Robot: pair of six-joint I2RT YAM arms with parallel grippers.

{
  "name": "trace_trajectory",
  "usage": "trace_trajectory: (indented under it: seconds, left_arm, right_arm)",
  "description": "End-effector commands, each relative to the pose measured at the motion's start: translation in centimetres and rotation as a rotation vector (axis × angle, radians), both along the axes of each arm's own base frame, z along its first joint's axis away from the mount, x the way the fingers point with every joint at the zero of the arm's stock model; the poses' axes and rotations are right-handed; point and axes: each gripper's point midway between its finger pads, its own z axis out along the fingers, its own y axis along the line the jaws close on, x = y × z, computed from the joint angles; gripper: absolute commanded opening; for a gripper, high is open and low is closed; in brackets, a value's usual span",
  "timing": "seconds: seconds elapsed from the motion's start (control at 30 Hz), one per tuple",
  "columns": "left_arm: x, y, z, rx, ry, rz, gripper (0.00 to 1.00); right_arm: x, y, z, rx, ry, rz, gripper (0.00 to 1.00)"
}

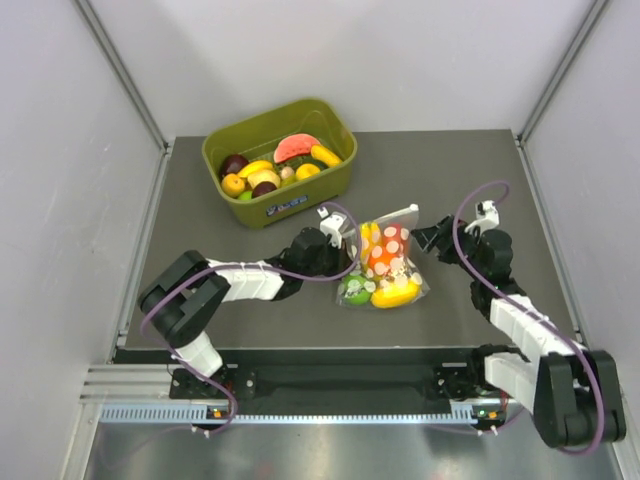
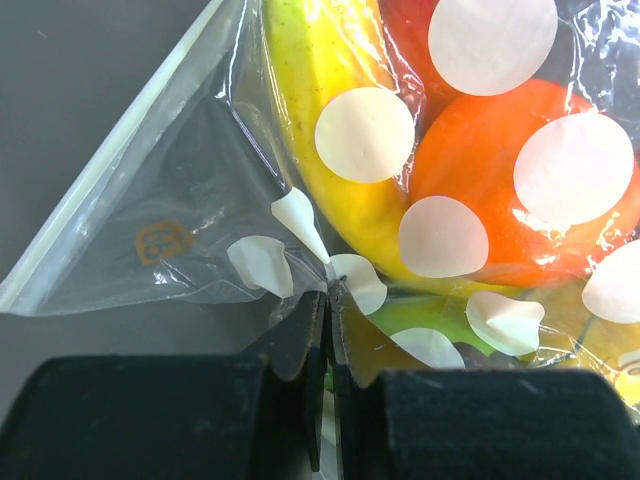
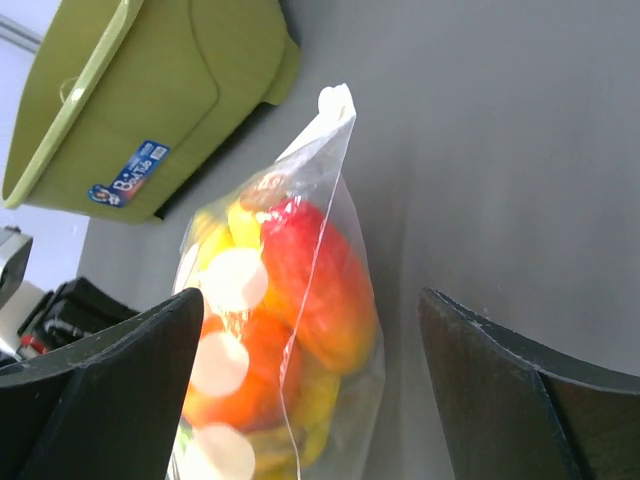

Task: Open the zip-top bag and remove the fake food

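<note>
The zip-top bag (image 1: 385, 262) sits mid-table, clear with white dots, its zip strip (image 1: 396, 217) at the far end. Inside is the fake food: a yellow banana (image 2: 320, 150), an orange piece (image 2: 500, 170), a green piece (image 2: 430, 315) and a red piece (image 3: 320, 270). My left gripper (image 1: 352, 248) is at the bag's left side, shut on a pinched fold of the bag's film (image 2: 328, 290). My right gripper (image 1: 425, 240) is open at the bag's right side, and in its wrist view the bag (image 3: 300, 330) shows between the spread fingers (image 3: 110, 380), untouched.
An olive-green tub (image 1: 280, 205) with other toy fruit, a pink watermelon slice (image 1: 296, 147) among them, stands at the back left, just beyond the left gripper. Grey walls close in the table on three sides.
</note>
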Motion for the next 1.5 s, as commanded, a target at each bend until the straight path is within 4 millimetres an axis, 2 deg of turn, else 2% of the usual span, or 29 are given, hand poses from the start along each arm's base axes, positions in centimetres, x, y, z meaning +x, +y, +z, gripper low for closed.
trace_trajectory:
  seconds: [0.0, 0.03, 0.07, 0.13, 0.2, 0.23, 0.3, 0.33, 0.37, 0.5, 0.7, 0.77, 0.8, 0.83, 0.87, 0.9, 0.93, 1.0, 1.03, 1.1, 1.13, 1.17, 1.2, 1.23, 1.3, 1.33, 1.4, 1.43, 1.47]
  left_arm:
    - [-0.5, -0.3, 1.4, -0.028, -0.032, -0.011, 0.08]
    - [-0.6, -0.3, 1.6, -0.028, -0.034, -0.012, 0.08]
    - [-0.7, -0.3, 1.6, -0.025, -0.038, -0.016, 0.08]
    - [-0.8, -0.3, 1.7, -0.024, -0.042, -0.021, 0.08]
    - [-0.9, -0.4, 1.7, -0.018, -0.045, -0.029, 0.09]
    - [-1.0, -0.4, 1.5, -0.014, -0.045, -0.032, 0.09]
    - [-1.1, -0.4, 1.6, -0.01, -0.053, -0.037, 0.09]
    - [-1.2, -0.4, 1.6, -0.007, -0.055, -0.039, 0.09]
    - [-1.2, -0.3, 1.5, -0.002, -0.058, -0.035, 0.09]
    - [-1.0, -0.1, 1.8, 0.009, -0.072, -0.024, 0.1]
    - [-0.7, 0.0, 2.7, 0.015, -0.097, -0.025, 0.11]
    - [-0.8, 0.1, 2.7, 0.02, -0.093, -0.023, 0.12]
    - [-0.8, 0.1, 2.6, 0.021, -0.091, -0.022, 0.14]
    - [-0.7, 0.2, 2.6, 0.024, -0.092, -0.016, 0.16]
    - [-0.7, 0.3, 2.7, 0.025, -0.095, -0.011, 0.27]
    - [-0.6, 0.4, 2.9, 0.029, -0.102, -0.006, 0.36]
    - [-0.2, 0.6, 3.1, 0.038, -0.113, 0.011, 0.45]
    - [0.3, 1.1, 4.3, 0.066, -0.145, 0.026, 0.74]
    - [1.1, 1.6, 6.0, 0.091, -0.187, 0.056, 0.79]
    - [1.6, 2.1, 8.1, 0.109, -0.229, 0.075, 0.84]
    - [2.3, 2.2, 11.3, 0.096, -0.296, 0.088, 0.85]
    - [2.1, 2.8, 12.0, 0.122, -0.301, 0.085, 0.86]
    - [2.1, 2.9, 13.6, 0.114, -0.329, 0.086, 0.89]
    - [2.1, 3.2, 16.8, 0.086, -0.399, 0.085, 0.9]
    - [1.4, 3.0, 19.8, 0.039, -0.468, 0.037, 0.93]
    - [0.8, 3.0, 22.1, 0.013, -0.525, 0.003, 0.93]
    - [-0.8, 2.0, 24.1, -0.035, -0.563, -0.109, 0.93]
    - [-1.4, 1.7, 25.8, -0.056, -0.606, -0.149, 0.91]
    - [-2.0, 1.3, 26.5, -0.072, -0.624, -0.187, 0.9]
  right_arm:
    - [2.2, 0.7, 3.8, 0.049, -0.16, 0.046, 0.87]
    - [2.6, 0.9, 3.1, 0.053, -0.141, 0.06, 0.87]
    - [3.1, 1.2, 4.0, 0.059, -0.174, 0.073, 0.87]
    - [3.8, 1.5, 3.5, 0.073, -0.168, 0.092, 0.86]
    - [4.5, 1.9, 4.5, 0.084, -0.206, 0.114, 0.86]
    - [5.0, 2.1, 3.9, 0.088, -0.19, 0.12, 0.86]
    - [5.8, 2.3, 4.7, 0.095, -0.218, 0.136, 0.86]
    - [6.1, 2.5, 3.9, 0.098, -0.194, 0.144, 0.85]
    - [6.6, 2.6, 4.1, 0.098, -0.199, 0.15, 0.83]
    - [6.9, 3.3, 2.6, 0.103, -0.159, 0.194, 0.61]
    - [7.0, 3.7, -0.1, 0.096, -0.086, 0.229, 0.57]
    - [7.0, 4.0, -0.7, 0.104, -0.074, 0.242, 0.47]
    - [6.8, 4.2, -0.8, 0.109, -0.073, 0.26, 0.35]
    - [6.7, 4.3, -0.9, 0.113, -0.072, 0.267, 0.29]
    - [6.7, 4.4, -0.5, 0.115, -0.082, 0.276, 0.22]
    - [6.5, 4.6, -0.3, 0.118, -0.09, 0.296, 0.1]
    - [6.3, 4.8, 0.4, 0.118, -0.11, 0.31, 0.05]
    - [5.6, 5.0, 1.2, 0.106, -0.139, 0.344, 0.0]
    - [5.1, 5.1, 2.4, 0.087, -0.185, 0.361, 0.0]
    - [3.7, 5.5, 4.6, 0.07, -0.257, 0.412, 0.0]
    - [3.2, 5.6, 5.1, 0.052, -0.282, 0.434, 0.0]
    - [2.4, 6.0, 5.8, 0.046, -0.305, 0.476, 0.0]
    - [1.6, 6.1, 6.9, 0.034, -0.333, 0.494, 0.0]
    - [1.1, 6.3, 7.5, 0.014, -0.36, 0.517, 0.0]
    - [-0.7, 6.9, 9.1, -0.006, -0.416, 0.586, 0.0]
    - [-1.2, 7.0, 9.3, -0.017, -0.425, 0.602, 0.0]
    - [-2.8, 7.5, 10.7, -0.033, -0.474, 0.662, 0.0]
    - [-3.4, 7.7, 10.9, -0.036, -0.483, 0.683, 0.0]
    - [-4.2, 8.1, 11.2, -0.036, -0.497, 0.722, 0.0]
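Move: The right hand, open, hangs near the bag: the zip edge's right end is about 5 cm ahead, 3 cm left and 3 cm below. The red fruit inside lies 7 cm left, 1 cm back and 7 cm down; the yellow fruit 12 cm back, 6 cm left and 11 cm down. From the left hand, already pinching the bag's left side, that zip end is roughly 10 cm ahead, 15 cm right and 4 cm up. The right fingers shut on the bag film beside the zip's right end, after going forward about 6 cm and left, then down. Only as they close does the left hand, which has kept its pinch almost in place, open wide and let go, rising over 20 cm clear of the bag with its fingers tilting upward. The right hand then carries the pinched corner up some 12 cm, back and left, turning counter-clockwise and tipping up. ##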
